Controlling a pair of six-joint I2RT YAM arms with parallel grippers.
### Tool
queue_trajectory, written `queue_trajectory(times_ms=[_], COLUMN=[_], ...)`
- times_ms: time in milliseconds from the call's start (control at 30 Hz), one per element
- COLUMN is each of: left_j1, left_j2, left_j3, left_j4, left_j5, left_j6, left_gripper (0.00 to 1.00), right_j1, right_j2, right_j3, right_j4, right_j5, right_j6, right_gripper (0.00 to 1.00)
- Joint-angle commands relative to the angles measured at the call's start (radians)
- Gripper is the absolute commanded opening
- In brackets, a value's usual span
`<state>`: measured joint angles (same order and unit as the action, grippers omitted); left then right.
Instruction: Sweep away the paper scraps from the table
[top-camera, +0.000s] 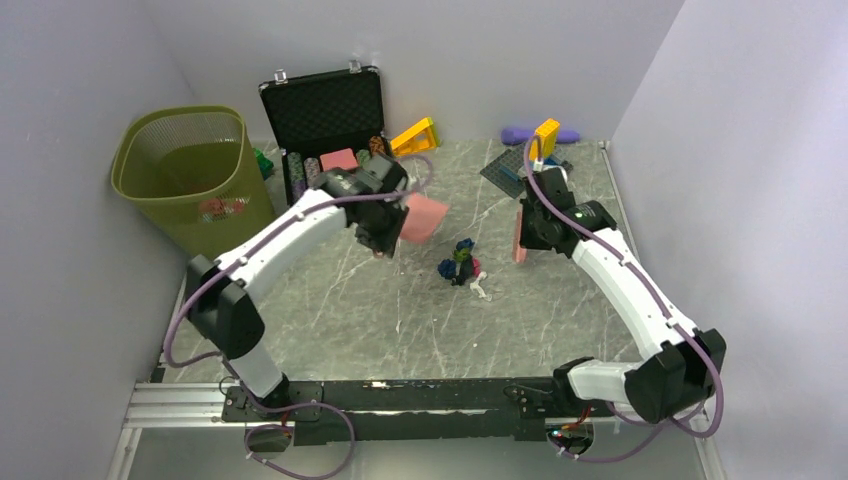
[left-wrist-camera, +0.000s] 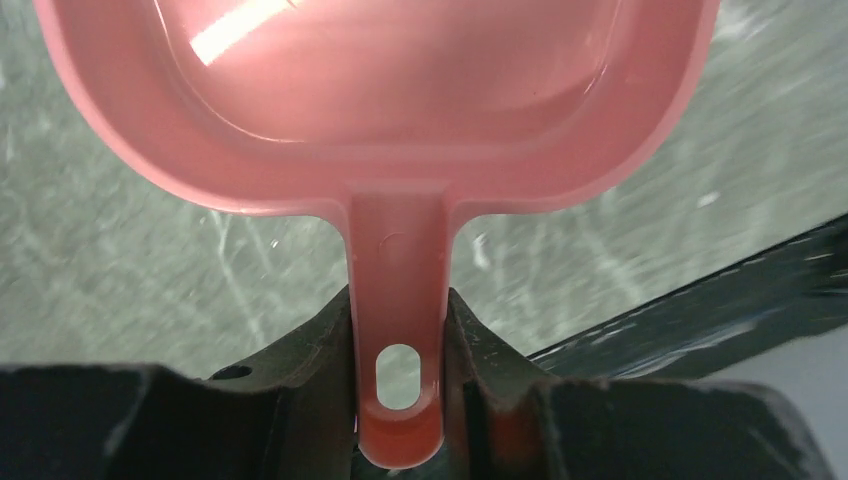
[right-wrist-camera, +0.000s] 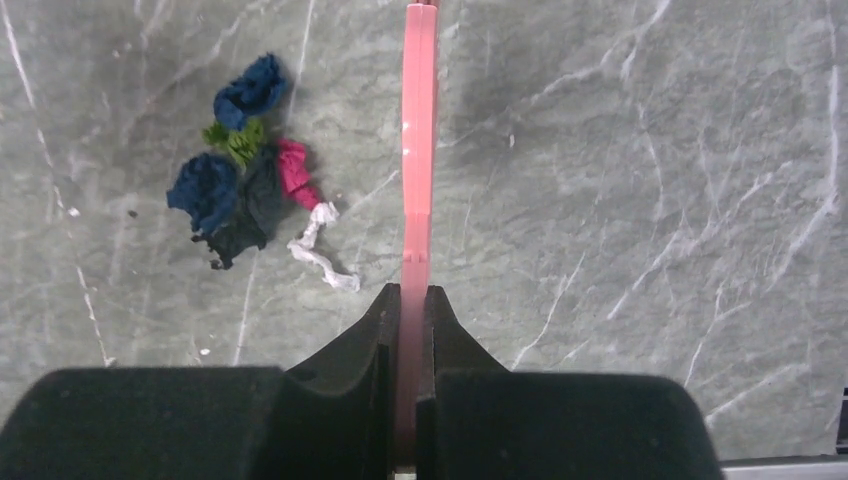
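Note:
The paper scraps (top-camera: 461, 263) lie in a small pile of dark blue, green, pink, black and white wads at the middle of the marble table (top-camera: 400, 320); they also show in the right wrist view (right-wrist-camera: 245, 170). My left gripper (top-camera: 385, 238) is shut on the handle of a pink dustpan (left-wrist-camera: 400, 120), held above the table left of the pile (top-camera: 423, 218). My right gripper (top-camera: 527, 240) is shut on a thin pink brush (right-wrist-camera: 418, 160), seen edge-on, right of the pile (top-camera: 519, 235).
A green wastebasket (top-camera: 190, 175) stands at the far left. An open black case (top-camera: 325, 110) with poker chips sits at the back, with yellow blocks (top-camera: 415, 136) and a dark studded baseplate (top-camera: 510, 170) nearby. Walls close in on both sides.

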<state>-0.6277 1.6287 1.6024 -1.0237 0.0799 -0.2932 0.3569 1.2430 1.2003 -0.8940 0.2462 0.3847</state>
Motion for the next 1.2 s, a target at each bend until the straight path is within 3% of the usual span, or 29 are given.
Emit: queue_trajectory(times_ms=[0, 167, 500, 667, 767, 967, 1167], left_j1=[-0.122, -0.215, -0.219, -0.219, -0.224, -0.228, -0.231], left_j2=[0.038, 0.095, 0.107, 0.151, 0.178, 0.154, 0.098], left_j3=[0.028, -0.003, -0.101, -0.117, -0.114, -0.163, -0.208], left_j4=[-0.195, -0.225, -0.199, -0.189, -0.193, -0.176, -0.149], left_j5=[-0.313, -0.462, -0.412, -0.415, -0.389, -0.394, -0.319], left_j6=[0.138, 0.153, 0.167, 0.173, 0.174, 0.163, 0.178], left_gripper=[0.0, 0.0, 0.0, 0.0, 0.0, 0.0, 0.0], right_j1=[0.06, 0.139, 0.21, 0.211, 0.208, 0.199, 0.197], right_j2=[0.059, 0.164, 0.294, 0.261, 0.228, 0.237, 0.357], right_j3=[-0.002, 0.002, 0.01, 0.019, 0.045, 0.133, 0.214], right_j4=[-0.055, -0.104, -0.016, 0.067, 0.068, -0.06, -0.128], right_j5=[0.07, 0.08, -0.098, -0.238, -0.239, -0.025, 0.207], right_j6=[-0.006, -0.003, -0.019, -0.016, -0.013, -0.033, -0.103], right_gripper=[0.0, 0.0, 0.0, 0.0, 0.0, 0.0, 0.0])
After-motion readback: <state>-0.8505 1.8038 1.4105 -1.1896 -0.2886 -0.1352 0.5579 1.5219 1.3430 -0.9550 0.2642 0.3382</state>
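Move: The scrap pile lies about 13 cm to the right gripper's left, some 8 cm farther out and 18 cm below; from the left gripper it is about 17 cm to the right, 7 cm out and equally far down. From the right gripper, the white scrap is about 9 cm left and 4 cm out, and the dark baseplate some 33 cm out and 4 cm right. The chip case stands about 30 cm out and 13 cm left of the left gripper. Sink the left gripper about 11 cm while easing it back and left, rolling its left side up nearly 40 degrees to bring the dustpan low beside the pile's left. Keep the brush gripped in the right, sweep it down and some 8 cm left against the pile's far scraps, tipping it steeper; then lift it, moving forward and slightly back to the right. ##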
